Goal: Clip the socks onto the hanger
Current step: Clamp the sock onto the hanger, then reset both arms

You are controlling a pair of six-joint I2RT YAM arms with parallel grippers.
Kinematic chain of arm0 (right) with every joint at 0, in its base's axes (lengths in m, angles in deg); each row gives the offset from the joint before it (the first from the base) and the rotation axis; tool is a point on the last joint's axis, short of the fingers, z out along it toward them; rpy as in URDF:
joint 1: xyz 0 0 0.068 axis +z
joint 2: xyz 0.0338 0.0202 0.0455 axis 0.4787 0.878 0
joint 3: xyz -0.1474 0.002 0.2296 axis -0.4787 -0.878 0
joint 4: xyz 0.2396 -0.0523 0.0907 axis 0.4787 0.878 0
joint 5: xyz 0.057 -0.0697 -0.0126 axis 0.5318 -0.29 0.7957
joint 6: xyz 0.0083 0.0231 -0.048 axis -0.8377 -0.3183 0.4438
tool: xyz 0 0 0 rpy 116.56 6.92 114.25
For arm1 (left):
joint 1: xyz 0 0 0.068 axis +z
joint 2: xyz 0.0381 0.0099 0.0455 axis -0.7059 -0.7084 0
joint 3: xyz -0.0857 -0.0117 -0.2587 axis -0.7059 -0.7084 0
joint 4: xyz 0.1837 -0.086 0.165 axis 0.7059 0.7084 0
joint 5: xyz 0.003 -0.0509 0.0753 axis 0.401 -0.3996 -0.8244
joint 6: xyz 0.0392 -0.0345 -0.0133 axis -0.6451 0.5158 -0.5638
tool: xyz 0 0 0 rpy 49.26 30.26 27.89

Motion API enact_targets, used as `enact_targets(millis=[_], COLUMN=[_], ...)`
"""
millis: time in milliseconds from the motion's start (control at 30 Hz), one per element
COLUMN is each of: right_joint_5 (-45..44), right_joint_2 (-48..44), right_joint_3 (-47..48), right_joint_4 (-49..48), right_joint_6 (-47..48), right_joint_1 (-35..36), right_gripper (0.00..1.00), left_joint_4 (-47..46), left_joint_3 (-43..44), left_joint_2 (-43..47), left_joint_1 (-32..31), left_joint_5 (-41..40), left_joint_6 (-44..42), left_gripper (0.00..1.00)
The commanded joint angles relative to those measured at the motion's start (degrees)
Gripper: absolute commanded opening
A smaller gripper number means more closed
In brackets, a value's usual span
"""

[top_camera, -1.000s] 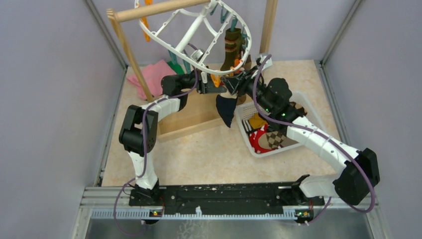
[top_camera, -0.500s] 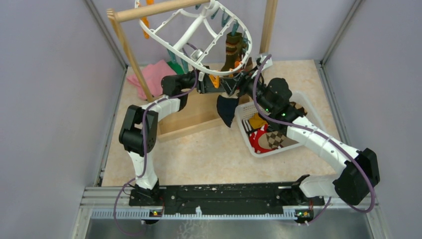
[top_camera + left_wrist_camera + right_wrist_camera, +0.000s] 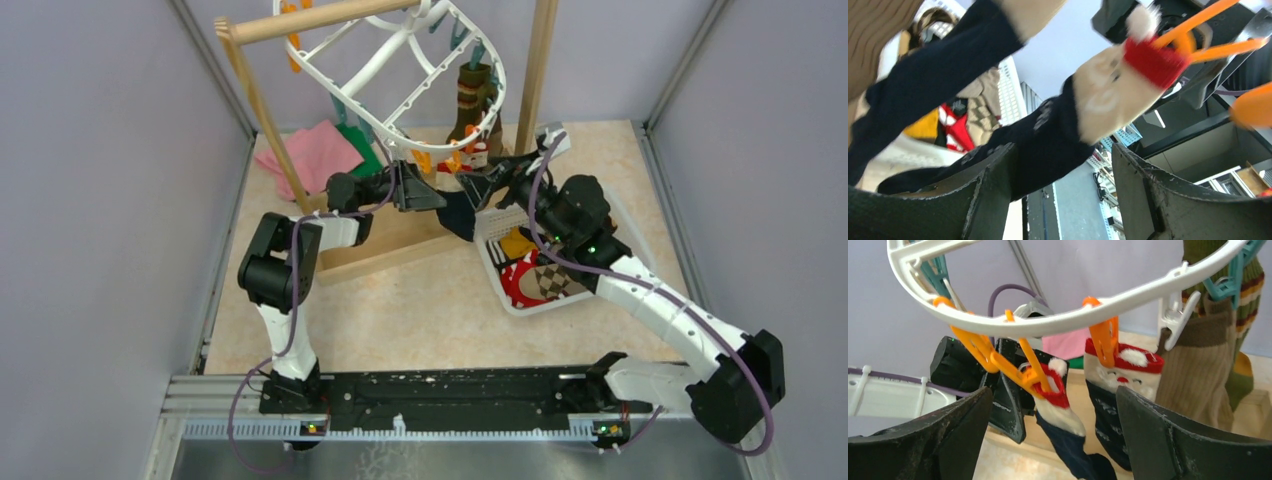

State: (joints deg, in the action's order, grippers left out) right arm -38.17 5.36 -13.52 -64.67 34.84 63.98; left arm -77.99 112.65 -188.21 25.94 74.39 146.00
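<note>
The white ring hanger (image 3: 400,60) hangs from the wooden pole (image 3: 310,20). An olive-brown striped sock (image 3: 472,95) is clipped at its right. Two navy socks with red-white cuffs hang from orange clips on the near rim (image 3: 1048,322): one (image 3: 1063,415) from a slanted clip (image 3: 1023,372), the other (image 3: 1120,385) from an upright clip (image 3: 1105,342). My left gripper (image 3: 425,195) is open; in its wrist view a navy sock (image 3: 1048,135) hangs between its fingers, loose, against the left one. My right gripper (image 3: 1054,392) is open in front of the two socks, holding nothing.
A white slotted basket (image 3: 497,262) right of centre holds red, argyle and yellow socks (image 3: 535,275). Pink cloth (image 3: 315,150) and green cloth (image 3: 350,135) lie behind the rack. The rack's wooden base (image 3: 390,235) and posts (image 3: 535,60) stand close to both grippers.
Both grippers opened and drew back a little from the orange clip. The navy sock they held now hangs from that clip alone. The hanger swung slightly.
</note>
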Motion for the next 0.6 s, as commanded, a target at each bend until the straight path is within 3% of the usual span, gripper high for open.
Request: enact_targets(millis=[0, 200, 233, 267, 467, 567], right_joint_5=[0.38, -4.15, -5.07, -6.23, -9.77, -10.0], right_joint_2=[-5.52, -11.63, -12.89, -14.0, -18.78, -19.52], right_joint_3=[-3.75, -10.85, -12.5, -14.08, -22.06, -24.85], right_joint_4=[-0.07, 2.97, 3.09, 3.3, 4.5, 3.58], right_joint_6=[2.78, 3.83, 3.69, 3.31, -1.11, -3.62], right_joint_1=[-1.7, -2.8, -2.97, -3.27, -5.13, -6.47], right_gripper=[0.93, 0.95, 0.95, 0.95, 0.94, 0.93], left_joint_4=[-17.28, -17.3, -17.28, -17.27, -15.19, -5.98], left_joint_3=[-7.04, -20.35, -22.48, -24.56, -37.45, -41.88], left_joint_2=[1.99, 7.5, 8.95, 10.41, 21.62, 29.54], left_joint_1=[1.67, 1.95, 1.85, 1.83, 1.11, 0.71], left_joint_5=[-1.8, -3.24, -3.62, -4.09, -9.04, -12.69], left_joint_6=[-6.95, -18.18, -20.36, -22.41, -36.52, -43.86], left_gripper=[0.76, 0.84, 0.94, 0.98, 0.99, 0.99])
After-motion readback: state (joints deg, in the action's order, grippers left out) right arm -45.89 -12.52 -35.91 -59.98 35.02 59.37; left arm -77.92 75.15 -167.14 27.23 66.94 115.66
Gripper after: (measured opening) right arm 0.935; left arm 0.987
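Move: The navy Santa sock just clipped hangs about 5 cm to the left hand's right and 1 cm ahead, its middle a little below that hand. From the right hand, the white basket of socks lies about 15 cm right, 4 cm ahead and 31 cm down; from the left hand it is some 21 cm right and 5 cm ahead, 23 cm down. The other Santa sock hangs roughly 7 cm straight ahead of the right hand, its middle 12 cm lower. Neither hand grips the clipped Santa sock or its orange clip any longer. The left hand sinks about 8 cm past the sock, then draws back about as far and slightly left, opening its fingers fully while its wrist turns some 20 degrees. Fingers still wide open, the right hand leaves the clip, going down about 10 cm and right 8 towards the basket, swinging slightly clockwise. ##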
